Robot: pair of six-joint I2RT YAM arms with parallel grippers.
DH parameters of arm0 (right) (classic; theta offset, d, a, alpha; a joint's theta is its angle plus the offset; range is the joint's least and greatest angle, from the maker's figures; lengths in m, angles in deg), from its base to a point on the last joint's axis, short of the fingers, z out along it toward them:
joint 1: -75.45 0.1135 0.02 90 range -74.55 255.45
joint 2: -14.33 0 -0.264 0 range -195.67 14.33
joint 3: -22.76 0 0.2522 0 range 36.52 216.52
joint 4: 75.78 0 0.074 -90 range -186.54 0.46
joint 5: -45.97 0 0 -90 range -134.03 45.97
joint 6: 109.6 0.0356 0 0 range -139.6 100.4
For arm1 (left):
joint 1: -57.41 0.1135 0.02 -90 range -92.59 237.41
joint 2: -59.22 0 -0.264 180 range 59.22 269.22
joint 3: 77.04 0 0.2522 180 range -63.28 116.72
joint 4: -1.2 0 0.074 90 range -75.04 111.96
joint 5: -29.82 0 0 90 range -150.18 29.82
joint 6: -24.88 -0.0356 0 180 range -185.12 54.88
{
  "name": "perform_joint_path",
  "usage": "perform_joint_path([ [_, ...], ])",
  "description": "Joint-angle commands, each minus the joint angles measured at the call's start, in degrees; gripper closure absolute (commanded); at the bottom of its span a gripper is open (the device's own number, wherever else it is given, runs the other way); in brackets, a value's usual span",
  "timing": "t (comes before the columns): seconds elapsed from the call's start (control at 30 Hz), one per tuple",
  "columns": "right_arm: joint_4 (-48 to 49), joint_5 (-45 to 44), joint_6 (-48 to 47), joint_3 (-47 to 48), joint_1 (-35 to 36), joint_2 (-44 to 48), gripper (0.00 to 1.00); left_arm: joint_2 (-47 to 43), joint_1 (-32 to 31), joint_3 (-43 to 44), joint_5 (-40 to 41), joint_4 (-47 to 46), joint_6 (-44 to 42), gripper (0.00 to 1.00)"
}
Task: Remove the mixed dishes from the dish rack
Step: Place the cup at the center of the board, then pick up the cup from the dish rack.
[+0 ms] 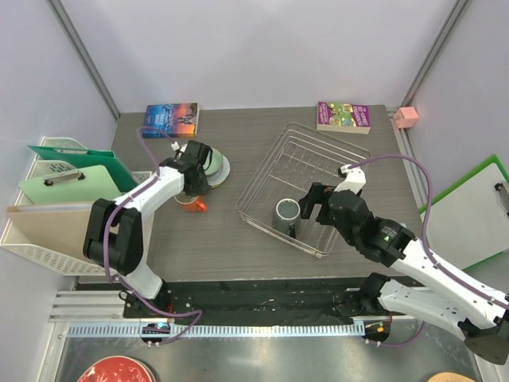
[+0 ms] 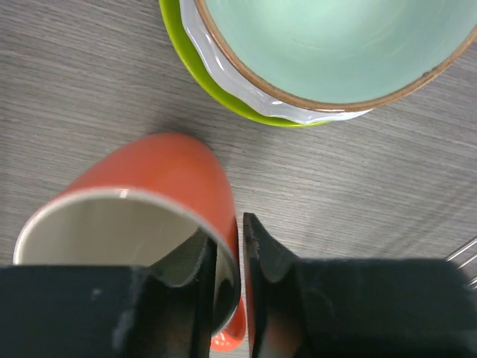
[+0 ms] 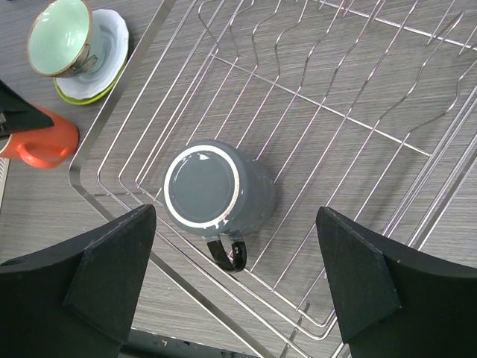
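My left gripper (image 2: pixel 229 257) is shut on the wall of the orange mug (image 2: pixel 160 175), one finger inside the rim and one outside. The mug (image 1: pixel 196 204) is low over the table beside a stack: mint-green bowl (image 2: pixel 328 37) on a light plate (image 2: pixel 223 63) on a lime-green plate (image 2: pixel 216 93). Inside the wire dish rack (image 1: pixel 270 171), near its front corner, a grey mug (image 3: pixel 212 186) stands upside down with its dark handle toward me. My right gripper (image 3: pixel 235 216) hangs open above it, fingers wide on either side, touching nothing.
Two books (image 1: pixel 171 119) (image 1: pixel 343 116) lie at the table's far edge. White slotted trays (image 1: pixel 48 231) with green clipboards stand at the left. A small pink box (image 1: pixel 407 117) and another clipboard (image 1: pixel 477 207) are at the right. A red plate (image 1: pixel 115 372) lies below the table's front edge.
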Motion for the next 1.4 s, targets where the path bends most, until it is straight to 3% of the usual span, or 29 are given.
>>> perform_joint_path([
  [0.0,0.8,-1.3,-0.9,0.2,0.2,0.0,0.06,-1.1,0.5,1.2,1.3,-0.9,-0.1,0.72],
  [0.07,0.8,-1.3,-1.1,0.4,0.2,-0.6,0.06,-2.8,0.5,1.7,1.5,-0.4,-0.6,0.58],
  [0.4,1.7,0.5,-3.2,1.9,0.2,-3.3,0.06,-12.1,0.5,9.4,1.7,5.2,-1.1,0.44],
  [0.6,1.2,8.1,-9.2,5.1,0.1,-9.1,0.14,-19.9,-0.3,9.7,0.0,6.0,0.1,0.42],
  [0.73,-4.1,8.7,-11.0,6.9,0.1,-13.7,0.20,-28.6,-0.9,5.6,-0.2,4.5,0.8,0.42],
  [1.07,0.4,13.2,-8.1,3.2,1.3,-15.0,0.32,-43.3,-1.0,-10.1,-4.3,-3.1,4.4,0.42],
  [1.37,0.6,8.6,-6.7,4.0,8.6,-20.8,0.36,-48.2,-1.0,-14.3,-5.2,-4.5,4.4,0.42],
])
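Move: My left fingers still pinch the rim wall of the orange cup, its middle about 3 cm to their left, level fore and aft, some 3 cm lower. The green bowl on its plates lies about 10 cm ahead, 2 cm right and 4 cm below. From my right hand the grey mug is roughly 4 cm ahead, 10 cm left and 15 cm below; the rack's middle is 12 cm ahead, 5 cm left, 18 cm below. I open my left fingers and let go of the orange cup's wall, lift almost straight up some 19 cm, then draw back about 8 cm, sinking slightly, the fingers tilting up around 30 degrees. Meanwhile my right hand eases down, then down and left towards the grey mug, about 8 cm lower in all, turning counter-clockwise and tipping down as its wide-open jaws partly narrow, still short of a grip. ##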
